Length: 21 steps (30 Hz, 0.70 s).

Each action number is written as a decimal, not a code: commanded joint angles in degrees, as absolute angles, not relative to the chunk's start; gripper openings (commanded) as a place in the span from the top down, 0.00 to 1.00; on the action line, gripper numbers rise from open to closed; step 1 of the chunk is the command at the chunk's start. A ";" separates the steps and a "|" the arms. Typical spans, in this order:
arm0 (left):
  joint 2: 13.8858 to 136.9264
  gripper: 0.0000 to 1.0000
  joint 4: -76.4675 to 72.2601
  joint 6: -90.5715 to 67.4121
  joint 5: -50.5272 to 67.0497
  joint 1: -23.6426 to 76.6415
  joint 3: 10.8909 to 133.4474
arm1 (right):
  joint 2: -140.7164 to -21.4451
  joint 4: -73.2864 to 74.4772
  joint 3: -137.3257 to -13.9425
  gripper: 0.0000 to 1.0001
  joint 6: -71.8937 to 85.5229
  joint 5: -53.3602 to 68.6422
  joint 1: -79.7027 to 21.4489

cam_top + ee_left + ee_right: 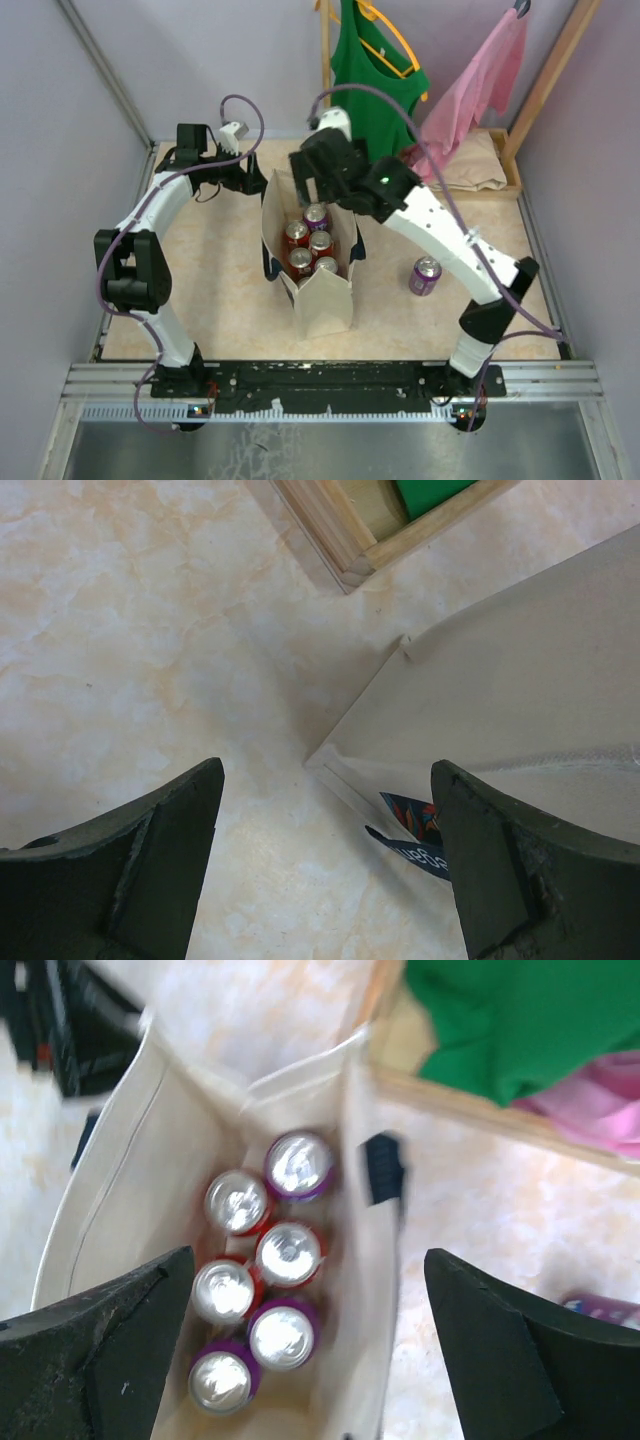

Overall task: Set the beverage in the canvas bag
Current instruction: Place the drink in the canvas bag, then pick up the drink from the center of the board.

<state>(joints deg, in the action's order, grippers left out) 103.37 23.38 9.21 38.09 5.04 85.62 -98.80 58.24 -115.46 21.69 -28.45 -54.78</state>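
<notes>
The cream canvas bag (325, 295) stands upright mid-table with its mouth open, and several red and purple cans (308, 245) stand inside. In the right wrist view those cans (288, 1254) show from above, and my right gripper (308, 1260) hangs open over the bag's mouth (110, 1190), holding nothing. One purple beverage can (425, 275) stands on the table right of the bag, its edge (603, 1308) just in that view. My left gripper (328, 770) is open and empty, low beside the bag's far-left corner (330, 755), next to a navy strap (412, 842).
A wooden rack base (512, 150) lies at the back right with a green top (375, 60) and a pink garment (485, 75) hanging over it, and a folded beige cloth (470, 165) inside. Grey walls close both sides.
</notes>
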 commanded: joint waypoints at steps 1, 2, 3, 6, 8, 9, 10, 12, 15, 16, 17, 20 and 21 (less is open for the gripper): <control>103.05 0.10 21.80 9.35 39.64 4.99 88.04 | -90.11 58.80 -120.40 0.03 24.24 -38.97 -49.74; 103.08 0.10 21.80 9.37 39.57 4.93 88.06 | -89.11 60.61 -120.37 0.04 25.35 -40.02 -48.17; 103.03 0.10 21.80 9.39 39.55 4.94 88.19 | -88.41 63.21 -120.36 0.04 27.39 -40.63 -46.28; 102.98 0.10 21.80 9.26 39.53 5.05 88.35 | -87.01 72.57 -119.30 0.05 31.83 -40.35 -40.46; 102.96 0.10 21.80 9.29 39.46 5.04 88.41 | -86.32 77.31 -116.69 0.05 33.83 -39.37 -38.32; 102.85 0.10 21.80 9.27 39.39 5.03 88.37 | -85.86 79.15 -114.66 0.05 35.00 -38.81 -37.50; 102.87 0.10 21.80 9.26 39.31 5.04 88.35 | -85.25 80.01 -112.21 0.05 35.59 -37.33 -36.81; 102.77 0.10 21.84 9.18 39.29 5.02 88.33 | -83.68 79.91 -105.89 0.05 37.77 -34.44 -35.27; 102.70 0.10 21.84 9.20 39.23 5.09 88.39 | -80.10 75.34 -93.48 0.04 39.93 -27.57 -31.84; 102.74 0.10 21.90 9.22 39.20 5.11 88.40 | -78.91 73.46 -90.17 0.04 40.46 -25.43 -30.34; 102.67 0.10 22.03 9.33 39.20 5.10 88.49 | -77.78 71.86 -87.30 0.04 40.85 -23.80 -29.30; 102.51 0.10 22.44 9.79 39.09 5.10 88.65 | -76.21 69.69 -81.86 0.04 40.71 -21.93 -26.85; 102.55 0.10 22.54 9.90 39.08 5.10 88.68 | -76.20 69.32 -80.56 0.04 40.28 -21.78 -26.36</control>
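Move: The nearer of the two purple cans left on the table is about 23 cm to the right of the empty right hand, 8 cm back and some 24 cm below it. The other purple can stands roughly 7 cm farther out and 7 cm farther right than that one. The canvas bag, six cans inside, has its middle about 5 cm back, 1 cm right and 20 cm below this hand. From the left hand, the nearer can is 37 cm right, 21 cm back and 10 cm below. To the nearer purple can the right hand swings about 23 cm rightward, away from over the bag. It first climbs some 8 cm, then drops steeply by almost 20 cm while drawing back a few centimetres. The wrist turns clockwise by about 35 degrees and ends tipped further down, the open fingers above the can and not yet touching. ##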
